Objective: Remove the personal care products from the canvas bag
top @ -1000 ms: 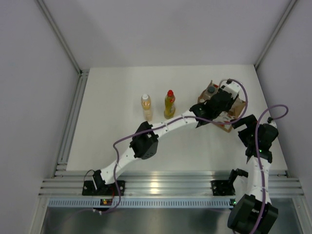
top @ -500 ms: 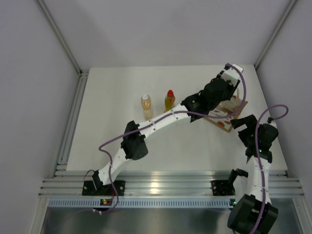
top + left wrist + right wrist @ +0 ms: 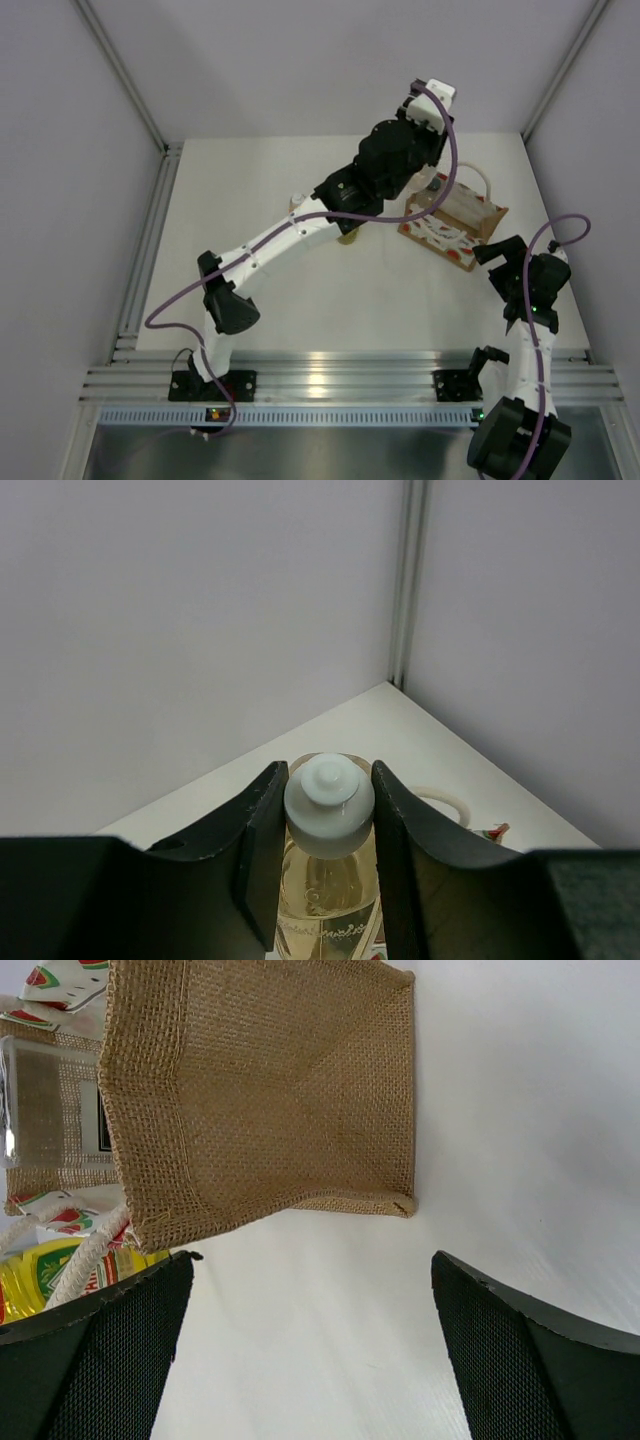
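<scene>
My left gripper (image 3: pixel 329 780) is shut on the white cap of an amber bottle (image 3: pixel 322 890), held high in the air. In the top view the raised left arm (image 3: pixel 400 150) partly hides that bottle. The canvas bag (image 3: pixel 455 218) lies on the table at the right, with a clear bottle with a dark grey cap (image 3: pixel 437 187) at its mouth. An amber bottle (image 3: pixel 297 204) and a yellow bottle (image 3: pixel 348 236) stand on the table, mostly hidden behind the left arm. My right gripper (image 3: pixel 310 1270) is open just short of the bag's burlap side (image 3: pixel 260 1090), touching nothing.
White walls close in the table on three sides, with a corner post (image 3: pixel 405 580) behind the held bottle. The bag's cream handles (image 3: pixel 80 1250) loop by the yellow bottle (image 3: pixel 40 1275). The right arm (image 3: pixel 525 290) stands near the table's right edge.
The left arm has risen out of the bag and swung back and to the left, carrying the amber bottle. The bag and the grey-capped bottle now show. The right arm has not moved.
</scene>
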`<action>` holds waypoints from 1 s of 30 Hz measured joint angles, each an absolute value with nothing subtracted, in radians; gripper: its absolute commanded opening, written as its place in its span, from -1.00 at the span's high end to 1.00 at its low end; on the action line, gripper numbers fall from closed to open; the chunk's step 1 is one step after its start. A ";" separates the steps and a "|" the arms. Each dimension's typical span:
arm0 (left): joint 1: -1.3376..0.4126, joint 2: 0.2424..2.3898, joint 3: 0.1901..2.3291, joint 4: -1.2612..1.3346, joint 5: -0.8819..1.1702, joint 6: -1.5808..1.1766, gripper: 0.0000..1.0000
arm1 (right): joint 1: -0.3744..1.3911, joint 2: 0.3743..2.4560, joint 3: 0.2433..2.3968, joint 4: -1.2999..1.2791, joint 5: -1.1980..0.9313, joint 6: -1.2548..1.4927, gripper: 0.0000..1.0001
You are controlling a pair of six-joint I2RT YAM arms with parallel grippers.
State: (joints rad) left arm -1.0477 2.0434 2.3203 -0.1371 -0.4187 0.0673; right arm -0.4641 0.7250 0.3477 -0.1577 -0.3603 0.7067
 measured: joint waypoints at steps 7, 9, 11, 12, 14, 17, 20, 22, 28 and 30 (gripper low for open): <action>-0.887 1.848 2.108 -0.161 -0.416 0.041 1.00 | -0.467 0.725 0.348 -0.158 -0.360 0.706 -0.99; -0.820 1.802 2.053 -0.181 -0.409 0.021 1.00 | -0.467 0.725 0.348 -0.158 -0.360 0.706 -0.99; -0.739 1.757 1.988 -0.189 -0.405 -0.002 1.00 | -0.467 0.725 0.348 -0.158 -0.360 0.706 -0.99; -0.701 1.739 1.961 -0.195 -0.402 -0.009 1.00 | -0.467 0.725 0.348 -0.158 -0.360 0.706 -0.99; -0.622 1.707 1.905 -0.200 -0.400 -0.023 1.00 | -0.467 0.725 0.348 -0.158 -0.360 0.706 -0.99; -0.490 1.669 1.832 -0.212 -0.377 -0.055 1.00 | -0.468 0.725 0.348 -0.158 -0.361 0.706 -0.99; -0.378 1.644 1.769 -0.211 -0.356 -0.087 1.00 | -0.468 0.725 0.348 -0.158 -0.361 0.706 -0.99; -0.325 1.626 1.721 -0.209 -0.356 -0.097 1.00 | -0.468 0.725 0.348 -0.158 -0.361 0.706 -0.99; -0.271 1.561 1.489 -0.114 -0.350 -0.100 1.00 | -0.468 0.725 0.348 -0.158 -0.361 0.706 -0.99; -0.278 1.551 1.407 -0.063 -0.338 -0.103 1.00 | -0.468 0.725 0.348 -0.158 -0.361 0.706 -0.99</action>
State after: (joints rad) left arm -0.2775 1.5509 1.4067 -0.0631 -0.3382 -0.1028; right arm -0.4679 0.7250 0.3477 -0.1577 -0.3607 0.7055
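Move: My left hand already holds the third bottle by its white cap, high above the table. The free spot it is taken to lies roughly 40 cm to the left, 9 cm ahead and 46 cm down. On the way, the red-capped bottle stands some 15 cm left, 4 cm ahead; the white-capped bottle about 27 cm left, 3 cm ahead, both 36 cm lower. The canvas bag is about 15 cm right, 7 cm ahead, 40 cm below. From my right hand the spot is some 55 cm left, 18 cm ahead, 11 cm below. Keeping my pinch on the cap, I sweep my left hand fast to the left, about 40 cm, away from the bag and high past the two standing bottles, drifting some 13 cm forward. I swing the wrist about 40 degrees counter-clockwise so the fingers point ahead, tipping them down. The sweep starts nearly level; then I sink about 15 cm towards the free spot, the sideways travel dying out. ##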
